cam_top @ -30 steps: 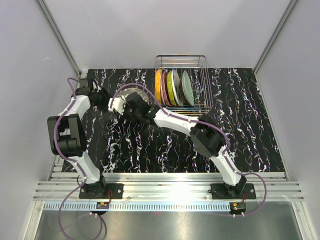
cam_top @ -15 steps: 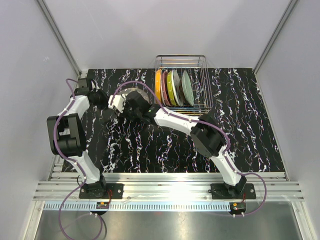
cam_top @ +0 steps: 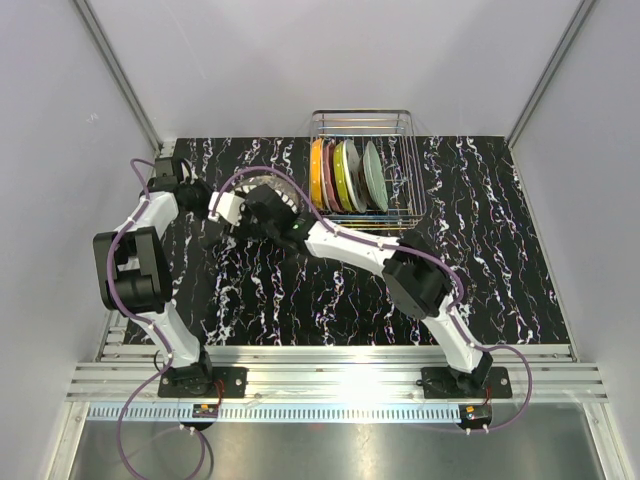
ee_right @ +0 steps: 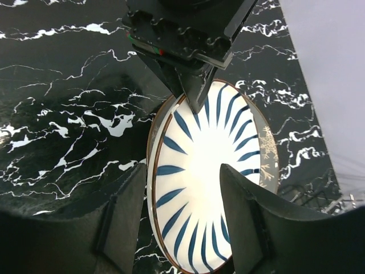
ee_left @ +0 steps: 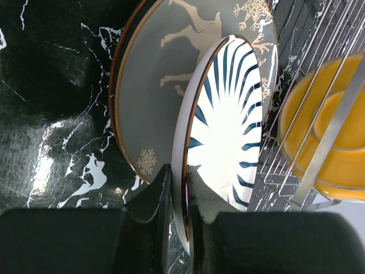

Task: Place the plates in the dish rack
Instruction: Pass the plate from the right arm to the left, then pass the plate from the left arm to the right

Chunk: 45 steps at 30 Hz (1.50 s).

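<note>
A white plate with blue stripes [ee_left: 228,125] stands tilted up on its edge off a grey-brown deer plate [ee_left: 154,97] that lies flat on the black marbled table. My left gripper [ee_left: 181,171] is shut on the striped plate's near rim. It shows from the right wrist view as well [ee_right: 191,94]. My right gripper [ee_right: 182,168] is open, with one finger on each side of the striped plate [ee_right: 205,188] and not touching it. In the top view both grippers [cam_top: 212,202] [cam_top: 250,205] meet at the plate pile left of the dish rack [cam_top: 400,120].
The wire rack holds several upright plates [cam_top: 345,175], with an orange one [ee_left: 336,142] at its left end closest to the pile. Grey walls close in the table at the back and sides. An aluminium rail runs along the near edge.
My right gripper has shifted a little to the left over the plate pile. My left gripper has stayed at the pile's left rim.
</note>
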Available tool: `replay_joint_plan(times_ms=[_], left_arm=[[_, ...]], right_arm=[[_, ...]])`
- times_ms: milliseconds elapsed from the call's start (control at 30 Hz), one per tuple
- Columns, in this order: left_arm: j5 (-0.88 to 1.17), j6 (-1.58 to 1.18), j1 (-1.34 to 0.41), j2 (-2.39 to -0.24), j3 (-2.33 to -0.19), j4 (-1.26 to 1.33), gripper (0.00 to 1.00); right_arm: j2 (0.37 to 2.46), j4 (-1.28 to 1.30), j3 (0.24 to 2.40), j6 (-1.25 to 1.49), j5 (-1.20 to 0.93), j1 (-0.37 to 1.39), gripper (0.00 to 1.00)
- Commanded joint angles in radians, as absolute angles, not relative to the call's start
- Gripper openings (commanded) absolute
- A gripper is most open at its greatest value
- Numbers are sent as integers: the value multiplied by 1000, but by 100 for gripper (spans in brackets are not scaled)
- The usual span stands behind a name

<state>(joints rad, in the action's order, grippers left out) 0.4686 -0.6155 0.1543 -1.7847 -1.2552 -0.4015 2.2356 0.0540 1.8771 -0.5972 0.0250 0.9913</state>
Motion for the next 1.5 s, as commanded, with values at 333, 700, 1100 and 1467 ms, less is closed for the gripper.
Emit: replay_joint_plan(times_ms=[333, 700, 1100, 1467], left_arm=[[523, -611, 153, -1730, -1253, -377, 0], [522, -611, 152, -1704, -1249, -373, 2], [517, -611, 155, -1710, -1255, -379, 27], [439, -586, 202, -1667, -1267, -420, 99]], right_arm=[[2272, 9, 1897, -655, 123, 1025, 64], [2413, 8, 2020, -696, 288, 1025, 59], [2370, -120, 1976, -764, 357, 1042, 0], [2218, -152, 1915, -759, 342, 1071, 0]])
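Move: The left hand still pinches the striped plate by its rim, the plate's middle about 9 cm to its right and 3 cm below. From the open right hand, that middle lies roughly 5 cm ahead, 3 cm right and 6 cm down; the grey plate stack is 5 cm ahead, 5 cm right and 14 cm down; the dish rack stands some 29 cm right and 9 cm ahead, about 9 cm lower. Right hand sinks about 6 cm, edging 3 cm forward, and pinches the striped plate's rim; left then lets go. ##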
